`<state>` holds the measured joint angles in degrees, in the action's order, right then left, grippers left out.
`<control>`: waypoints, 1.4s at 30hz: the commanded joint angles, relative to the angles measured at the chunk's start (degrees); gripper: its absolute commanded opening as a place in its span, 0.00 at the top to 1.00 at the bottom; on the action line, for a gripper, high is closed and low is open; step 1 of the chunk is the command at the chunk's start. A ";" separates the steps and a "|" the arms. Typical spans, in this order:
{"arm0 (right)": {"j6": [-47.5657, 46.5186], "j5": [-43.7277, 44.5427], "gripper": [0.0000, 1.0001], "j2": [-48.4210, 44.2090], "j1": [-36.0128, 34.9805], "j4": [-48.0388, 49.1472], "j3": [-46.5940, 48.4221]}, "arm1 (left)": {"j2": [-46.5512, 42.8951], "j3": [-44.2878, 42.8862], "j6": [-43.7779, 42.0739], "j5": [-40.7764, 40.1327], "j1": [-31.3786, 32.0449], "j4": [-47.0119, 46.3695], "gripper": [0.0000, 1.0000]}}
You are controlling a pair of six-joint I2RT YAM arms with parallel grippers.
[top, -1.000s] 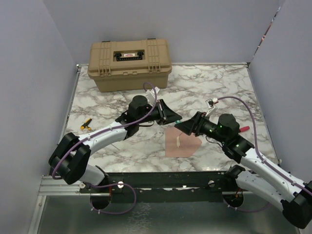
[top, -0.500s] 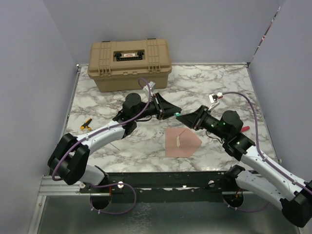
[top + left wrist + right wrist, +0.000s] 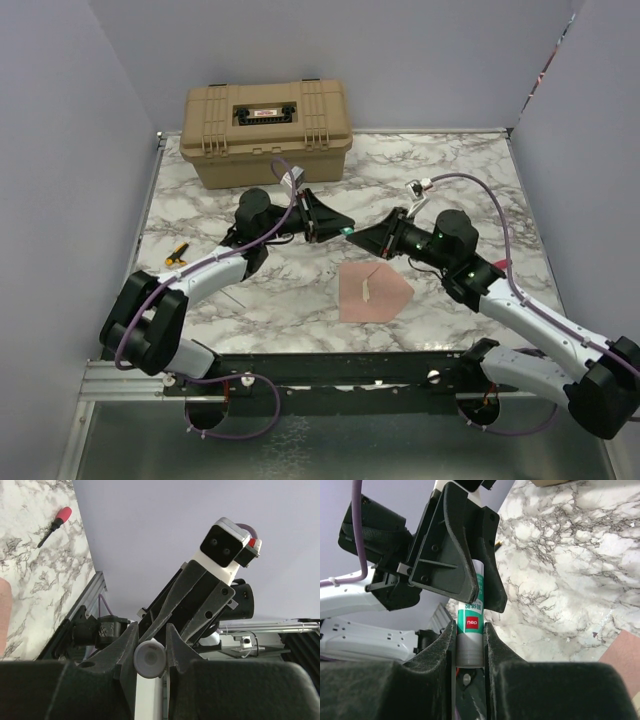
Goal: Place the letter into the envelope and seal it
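Note:
The pinkish-brown envelope [image 3: 372,292] lies flat on the marble table, its point to the right and a small pale strip on top. Its edge shows in the left wrist view [image 3: 4,615] and the right wrist view [image 3: 625,655]. The letter is hidden. Above the table, behind the envelope, both grippers meet tip to tip on one glue stick [image 3: 470,625]. My left gripper [image 3: 343,230] [image 3: 150,647] is shut on its white end [image 3: 149,659]. My right gripper [image 3: 360,240] [image 3: 469,632] is shut on its grey end.
A tan hard case [image 3: 266,130] stands at the back of the table. A small yellow-and-black tool [image 3: 176,256] lies at the left. A red-handled screwdriver [image 3: 56,524] lies at the right, partly behind my right arm. Purple walls close in three sides.
My right gripper has closed from wide open onto the glue stick that the left gripper holds. Both gripper tips have drifted a little to the left.

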<state>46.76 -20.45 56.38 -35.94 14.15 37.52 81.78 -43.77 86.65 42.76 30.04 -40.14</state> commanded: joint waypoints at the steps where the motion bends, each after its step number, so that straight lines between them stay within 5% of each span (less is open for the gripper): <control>1: -12.05 -9.19 1.00 1.72 -0.27 -8.91 3.93 | 1.64 1.71 0.46 -1.16 -7.16 -6.89 1.00; 9: -28.69 -14.91 1.00 5.46 -0.26 -22.78 11.12 | 6.07 0.72 1.19 0.98 -10.81 -13.49 1.00; 17: -31.87 -6.12 1.00 9.33 0.59 -28.52 15.01 | 6.16 3.17 -0.02 1.49 -13.33 -14.62 1.00; 21: -27.59 6.31 1.00 15.22 0.62 -32.50 18.64 | 5.88 5.55 -4.12 -0.26 -13.49 -14.04 1.00; 28: -20.98 26.03 0.99 35.04 2.05 -54.81 34.15 | 1.91 7.92 -24.45 -9.23 -13.46 6.18 1.00; 33: -22.93 23.70 0.99 42.24 7.03 -60.23 39.00 | 1.16 5.15 -33.64 -11.01 -12.90 18.40 1.00; 42: -28.15 20.88 0.99 47.99 17.91 -64.03 37.84 | 2.12 2.76 -39.60 -11.96 -9.93 26.01 1.00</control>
<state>22.04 1.21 101.80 -21.30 -45.21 75.57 84.40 -39.00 52.05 32.42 18.83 -19.16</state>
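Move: The two closed hands hold the glue stick end to end. Its middle lies about 2 cm right of and 1 cm back from the left hand, 2 cm left of and 1 cm ahead of the right hand, level with both. The envelope lies some 26 cm below the right hand, 3 cm right and 1 cm back, and 7 cm right and 4 cm back from the left hand. The letter sits in it. The screwdriver is about 33 cm right of the right hand and 6 cm ahead. Still gripping opposite ends, the hands pull the glue stick apart, the right wrist bending as the left hand springs free forward and left. The left hand then sinks about 15 cm, its fingers tipping some 30 degrees down. The right carries the cap down about 20 cm, to the right and forward, turning its fingers down towards the table past the envelope's far right corner; both keep their grip. ##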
